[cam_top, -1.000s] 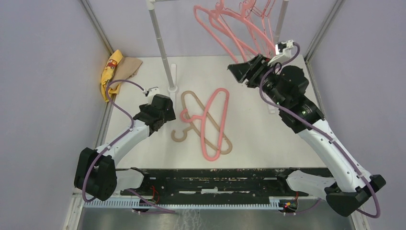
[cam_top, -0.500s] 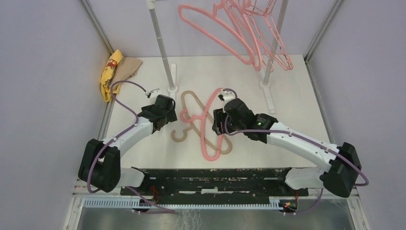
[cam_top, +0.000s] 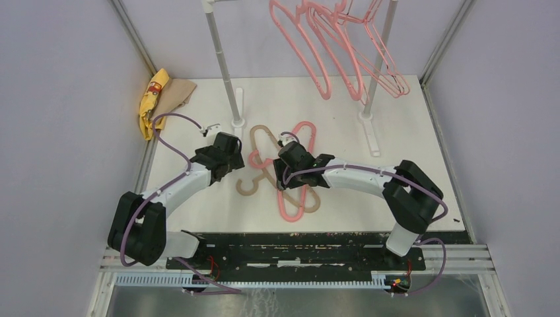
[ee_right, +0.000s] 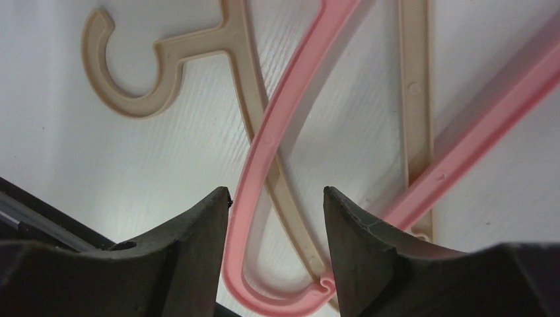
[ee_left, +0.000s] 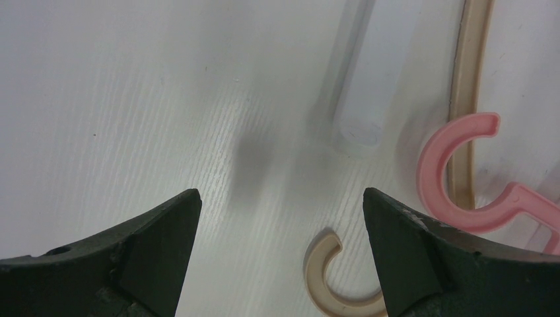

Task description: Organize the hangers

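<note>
A pink hanger (cam_top: 305, 135) and a tan-beige hanger (cam_top: 259, 136) lie crossed on the white table. Several more pink hangers (cam_top: 343, 49) hang from the rack at the back. My right gripper (cam_top: 285, 178) is open, low over the crossed hangers. In the right wrist view its jaws (ee_right: 276, 195) straddle the pink hanger's arm (ee_right: 264, 142) and the tan arm (ee_right: 247, 92) beneath it, not closed on them. My left gripper (cam_top: 236, 164) is open and empty. In the left wrist view (ee_left: 280, 201) the tan hook (ee_left: 328, 285) and pink hook (ee_left: 441, 173) lie ahead to the right.
Two white upright rack poles (cam_top: 223, 66) stand at the back, their flat feet on the table (cam_top: 238, 105); one foot shows in the left wrist view (ee_left: 370, 86). A yellow-and-tan cloth (cam_top: 158, 96) lies at the far left corner. Metal frame rails border the table.
My right arm swung down from the rack to the table and now sits over the crossed hangers. The hung pink hangers sway. My left arm barely moved.
</note>
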{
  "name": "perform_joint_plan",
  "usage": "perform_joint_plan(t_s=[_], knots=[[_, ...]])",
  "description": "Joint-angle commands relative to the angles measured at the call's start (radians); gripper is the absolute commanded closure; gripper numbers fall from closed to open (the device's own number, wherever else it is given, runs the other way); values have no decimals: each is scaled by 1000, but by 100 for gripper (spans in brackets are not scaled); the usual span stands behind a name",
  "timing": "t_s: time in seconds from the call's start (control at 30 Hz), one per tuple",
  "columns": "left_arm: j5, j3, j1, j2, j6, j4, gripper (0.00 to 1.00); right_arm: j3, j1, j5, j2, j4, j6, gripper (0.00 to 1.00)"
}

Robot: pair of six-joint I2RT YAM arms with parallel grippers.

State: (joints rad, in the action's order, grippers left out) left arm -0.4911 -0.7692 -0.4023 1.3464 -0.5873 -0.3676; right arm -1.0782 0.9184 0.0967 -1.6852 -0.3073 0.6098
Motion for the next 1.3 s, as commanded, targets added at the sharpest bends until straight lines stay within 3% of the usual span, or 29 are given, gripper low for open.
perform_joint_plan(t_s=[0.0, 0.43, 0.67, 0.77, 0.97, 1.27], knots=[[-10, 13, 2, -44, -39, 35, 1, -92, 15, 5, -59, 82, 51, 38], [10, 45, 3, -72, -45, 44, 1, -115, 17, 101, -204, 66, 90, 43], [7, 54, 3, -94, -48, 43, 1, -78, 17, 127, -206, 68, 100, 68], [0, 56, 2, -102, -50, 39, 1, -51, 17, 139, -160, 74, 101, 84], [-22, 56, 3, -132, -69, 30, 1, -5, 17, 188, 17, 50, 98, 98], [-37, 101, 2, -209, -123, 38, 1, -42, 13, 174, 237, 25, 109, 99]])
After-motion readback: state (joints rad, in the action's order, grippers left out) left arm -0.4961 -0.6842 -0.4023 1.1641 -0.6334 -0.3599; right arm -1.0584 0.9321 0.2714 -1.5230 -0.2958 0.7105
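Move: Close below the right hand, its half-open fingers about 5 cm above, lies the pink hanger's bar beside the hook, some 2 cm ahead and 2 cm to the left. That hanger's hook sits about 9 cm left and 5 cm ahead; the brown hanger's middle is some 2 cm ahead and level sideways, partly beneath the pink one, and its hook lies 12 cm left and 4 cm back. From the left hand the pink bar is roughly 14 cm to the right and 1 cm back. Sinking about 5 cm while edging forward and left, the right hand brings its fingers down astride the pink hanger's bar just below the hook and pinches it shut. It then lifts the hanger some 10 cm, drifting about 3 cm right, having turned roughly 10 degrees clockwise. The empty left hand, still wide open, eases up and back a couple of centimetres. ##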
